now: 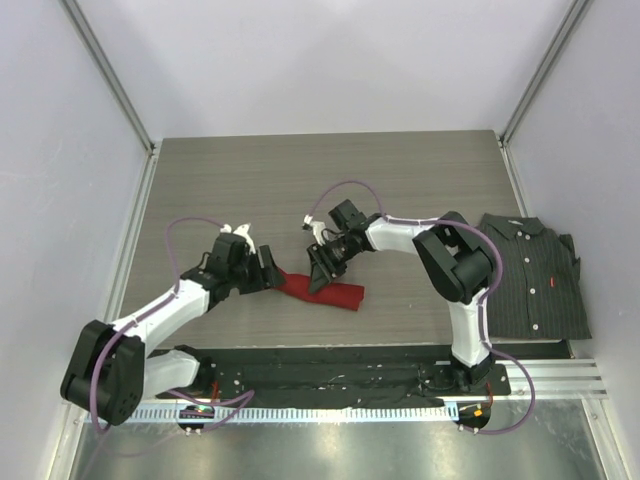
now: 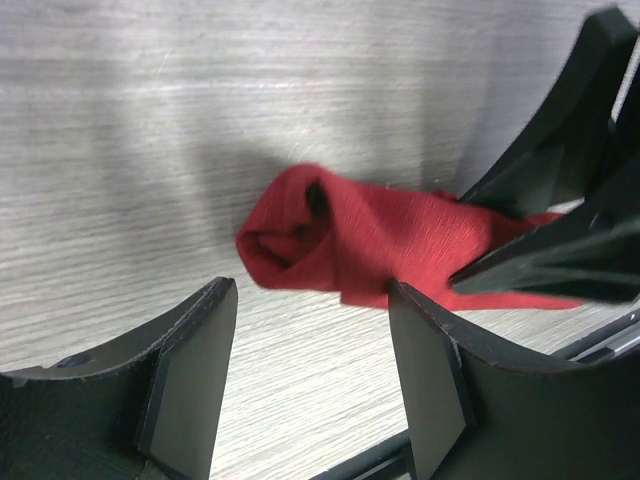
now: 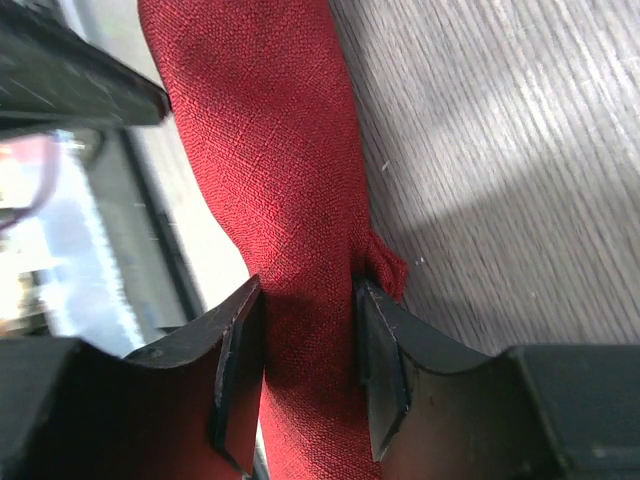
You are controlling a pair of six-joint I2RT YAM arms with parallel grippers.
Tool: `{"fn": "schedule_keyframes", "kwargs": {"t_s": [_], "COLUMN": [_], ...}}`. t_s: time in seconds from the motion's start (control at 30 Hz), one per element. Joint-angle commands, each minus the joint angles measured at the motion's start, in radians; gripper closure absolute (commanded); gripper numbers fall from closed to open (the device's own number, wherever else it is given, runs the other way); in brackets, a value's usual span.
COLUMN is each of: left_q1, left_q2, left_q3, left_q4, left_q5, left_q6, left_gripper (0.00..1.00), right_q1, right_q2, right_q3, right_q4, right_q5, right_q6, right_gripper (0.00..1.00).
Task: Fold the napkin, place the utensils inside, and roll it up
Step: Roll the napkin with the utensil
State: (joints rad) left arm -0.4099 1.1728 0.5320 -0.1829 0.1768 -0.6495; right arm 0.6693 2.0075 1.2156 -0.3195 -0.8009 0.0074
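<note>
The napkin [image 1: 340, 295] lies rolled into a deep-red tube on the table, near the front edge. In the left wrist view the open, coiled end of the napkin [image 2: 300, 240] faces the camera. My right gripper [image 3: 305, 300] is shut on the napkin [image 3: 270, 150], a pad pressed to each side of the roll. My left gripper [image 2: 310, 300] stands open just short of the roll's left end, with bare table between its fingers. From above, the left gripper [image 1: 268, 272] and the right gripper [image 1: 322, 272] sit close together over the roll's left part. The utensils are hidden.
A dark pinstriped shirt [image 1: 530, 275] lies folded at the right side of the table. The arms' black base rail [image 1: 330, 365] runs along the near edge, just in front of the roll. Grey walls close in the table on three sides.
</note>
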Motion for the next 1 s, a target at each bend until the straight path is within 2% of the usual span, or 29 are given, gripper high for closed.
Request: {"fn": "schedule_keyframes", "kwargs": {"t_s": [0.0, 0.23, 0.43, 0.53, 0.63, 0.67, 0.73, 0.77, 0.87, 0.97], "left_q1": [0.002, 0.000, 0.002, 0.002, 0.000, 0.002, 0.000, 0.000, 0.002, 0.002], "left_q2": [-0.039, -0.013, 0.011, 0.028, 0.047, 0.050, 0.059, 0.062, 0.065, 0.060], "left_q3": [-0.033, -0.069, -0.104, -0.122, -0.133, -0.133, -0.130, -0.127, -0.110, -0.081], "left_q4": [0.095, 0.186, 0.292, 0.336, 0.358, 0.359, 0.358, 0.355, 0.330, 0.272], "left_q5": [-0.002, -0.014, -0.007, 0.004, 0.009, 0.010, 0.015, 0.019, 0.027, 0.026], "left_q6": [-0.004, -0.004, -0.004, -0.012, -0.016, -0.016, -0.015, -0.015, -0.010, -0.007], "left_gripper": [0.34, 0.35, 0.40, 0.47, 0.60, 0.68, 0.77, 0.86, 1.00, 1.00], "right_q1": [-0.011, -0.023, -0.027, -0.028, -0.027, -0.027, -0.028, -0.027, -0.025, -0.008], "right_q2": [0.102, 0.158, 0.162, 0.168, 0.165, 0.162, 0.133, 0.116, 0.030, -0.080], "right_q3": [0.019, 0.036, 0.030, 0.032, 0.032, 0.032, 0.030, 0.029, 0.030, 0.024], "right_q4": [-0.066, -0.082, -0.089, -0.093, -0.096, -0.096, -0.096, -0.096, -0.096, -0.089], "right_q5": [-0.098, -0.133, -0.127, -0.123, -0.115, -0.112, -0.081, -0.066, 0.023, 0.135], "right_q6": [0.042, 0.049, 0.048, 0.043, 0.045, 0.045, 0.052, 0.052, 0.060, 0.037], "right_gripper": [0.55, 0.55, 0.55, 0.55, 0.55, 0.53, 0.48, 0.46, 0.31, 0.04]}}
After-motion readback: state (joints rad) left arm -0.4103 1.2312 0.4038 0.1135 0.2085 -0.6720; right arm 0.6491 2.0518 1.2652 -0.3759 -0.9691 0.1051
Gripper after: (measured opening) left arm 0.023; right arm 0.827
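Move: The napkin roll's left end lies just beyond the left fingers, about 2 cm ahead, 2 cm to the right and 3 cm below. The roll's middle is some 10 cm to the left hand's right and 1 cm back, already between the right fingers, practically at that hand's own point. From the right hand, the left end is roughly 9 cm left and 2 cm ahead, while the roll's right end is about 9 cm right and 4 cm back. Rolling about its left-right axis, top going forward, the right hand twists some 15 degrees around the roll's middle and draws back about 1 cm, then opens wide and rises 2 cm. Meanwhile the left hand sinks about 2 cm, easing slightly forward and right onto the roll's left end, and shuts its open fingers to pinch the near edge. ##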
